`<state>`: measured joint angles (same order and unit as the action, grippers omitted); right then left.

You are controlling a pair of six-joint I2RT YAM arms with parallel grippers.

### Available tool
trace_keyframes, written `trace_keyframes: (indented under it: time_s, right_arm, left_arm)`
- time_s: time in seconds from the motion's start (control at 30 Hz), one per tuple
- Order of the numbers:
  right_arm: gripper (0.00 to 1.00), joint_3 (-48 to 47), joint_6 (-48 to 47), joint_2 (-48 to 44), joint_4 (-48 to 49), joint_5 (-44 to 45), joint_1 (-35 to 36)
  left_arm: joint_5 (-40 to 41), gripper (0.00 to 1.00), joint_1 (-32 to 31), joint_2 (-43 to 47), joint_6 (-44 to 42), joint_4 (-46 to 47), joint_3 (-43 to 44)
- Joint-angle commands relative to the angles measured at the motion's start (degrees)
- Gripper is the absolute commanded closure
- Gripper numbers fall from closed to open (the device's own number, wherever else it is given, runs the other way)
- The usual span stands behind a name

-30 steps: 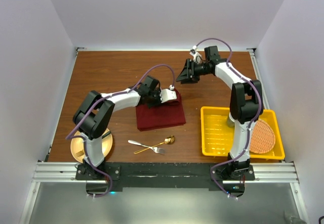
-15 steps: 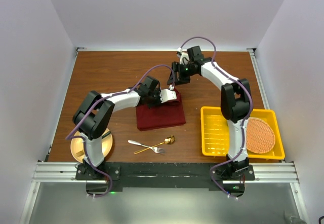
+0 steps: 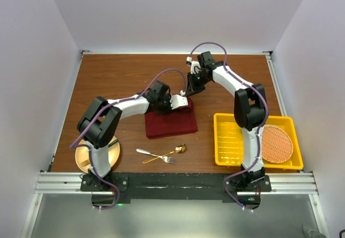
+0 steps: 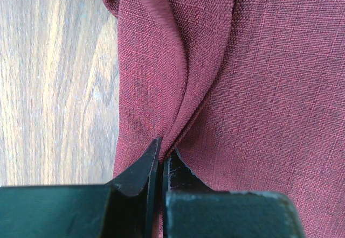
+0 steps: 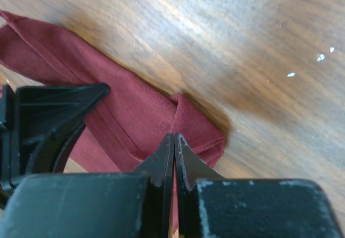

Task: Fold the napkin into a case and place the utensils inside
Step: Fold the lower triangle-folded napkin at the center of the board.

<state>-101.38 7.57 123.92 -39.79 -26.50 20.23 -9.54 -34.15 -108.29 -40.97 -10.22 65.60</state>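
The maroon napkin (image 3: pixel 171 123) lies folded mid-table, its far edge lifted. My left gripper (image 3: pixel 185 103) is shut on a raised ridge of the cloth (image 4: pixel 215 60), fingertips (image 4: pixel 152 157) pressed together around the fold. My right gripper (image 3: pixel 190 91) sits just beyond it at the napkin's far right corner (image 5: pixel 197 127), jaws shut just above the cloth. The left gripper's black finger (image 5: pixel 51 114) shows at the left of the right wrist view. A silver fork (image 3: pixel 152 154) and a gold spoon (image 3: pixel 173 152) lie crossed in front of the napkin.
A yellow tray (image 3: pixel 232 141) at the right front holds a round orange woven mat (image 3: pixel 277 144). A gold plate (image 3: pixel 94 160) sits at the left front beside the left arm's base. Bare wood (image 3: pixel 118 76) lies behind the napkin.
The right arm swung left and down from the back of the table to the napkin's far right corner, and its jaws closed there. The left arm kept still, holding its fold.
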Motion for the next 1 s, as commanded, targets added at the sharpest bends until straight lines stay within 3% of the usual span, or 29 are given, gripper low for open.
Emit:
trace_keyframes:
  time_s: [0.0,0.2,0.57,0.67,0.77,0.97]
  right_arm:
    - [1.00,0.31,-2.82,-3.59,-2.92,-0.04,0.07]
    - [1.00,4.26,-5.55,-4.65,-3.19,-0.04,0.25]
    - [1.00,9.36,-9.50,-4.83,-1.87,1.28,0.25]
    - [1.00,9.98,-10.30,-4.91,-1.78,1.36,0.34]
    - [1.00,10.33,-10.82,-4.91,-1.34,1.36,0.34]
    - [1.00,10.15,-11.26,-4.21,-0.90,1.72,0.42]
  left_arm:
    - [-0.74,0.97,-0.04,2.47,2.30,0.20,-1.18]
    - [-1.27,0.75,0.05,4.40,6.51,-1.56,0.93]
    - [-9.08,0.61,0.14,13.89,8.27,-9.90,0.58]
    - [-9.09,0.57,1.63,16.79,12.31,-9.38,0.31]
    - [-9.44,0.56,5.14,15.57,17.32,-9.55,3.63]
    - [-12.87,0.55,11.21,3.99,25.49,-13.59,15.59]
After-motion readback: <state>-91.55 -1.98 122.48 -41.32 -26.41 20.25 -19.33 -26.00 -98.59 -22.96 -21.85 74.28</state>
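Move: About 5 cm back towards the base from the right hand, 2 cm to its right and 5 cm below lies the napkin's folded far-right corner; the spoon is some 24 cm back and 9 cm left. The left hand is already down at the napkin, its fingers nearly shut on the fold. From the left hand, the far-left corner is roughly 4 cm ahead and 7 cm left, the far-right corner 1 cm ahead and 12 cm right, all near its height. Bringing its closed fingertips back and down by about 5 cm each way and slightly right, the right hand sets them on the napkin's folded far-right corner and holds there. Meanwhile the left hand opens to nearly half, lets go of the fold and rises some 10 cm, easing back first, then swinging forward and slightly left as the wrist tilts and turns counter-clockwise. ##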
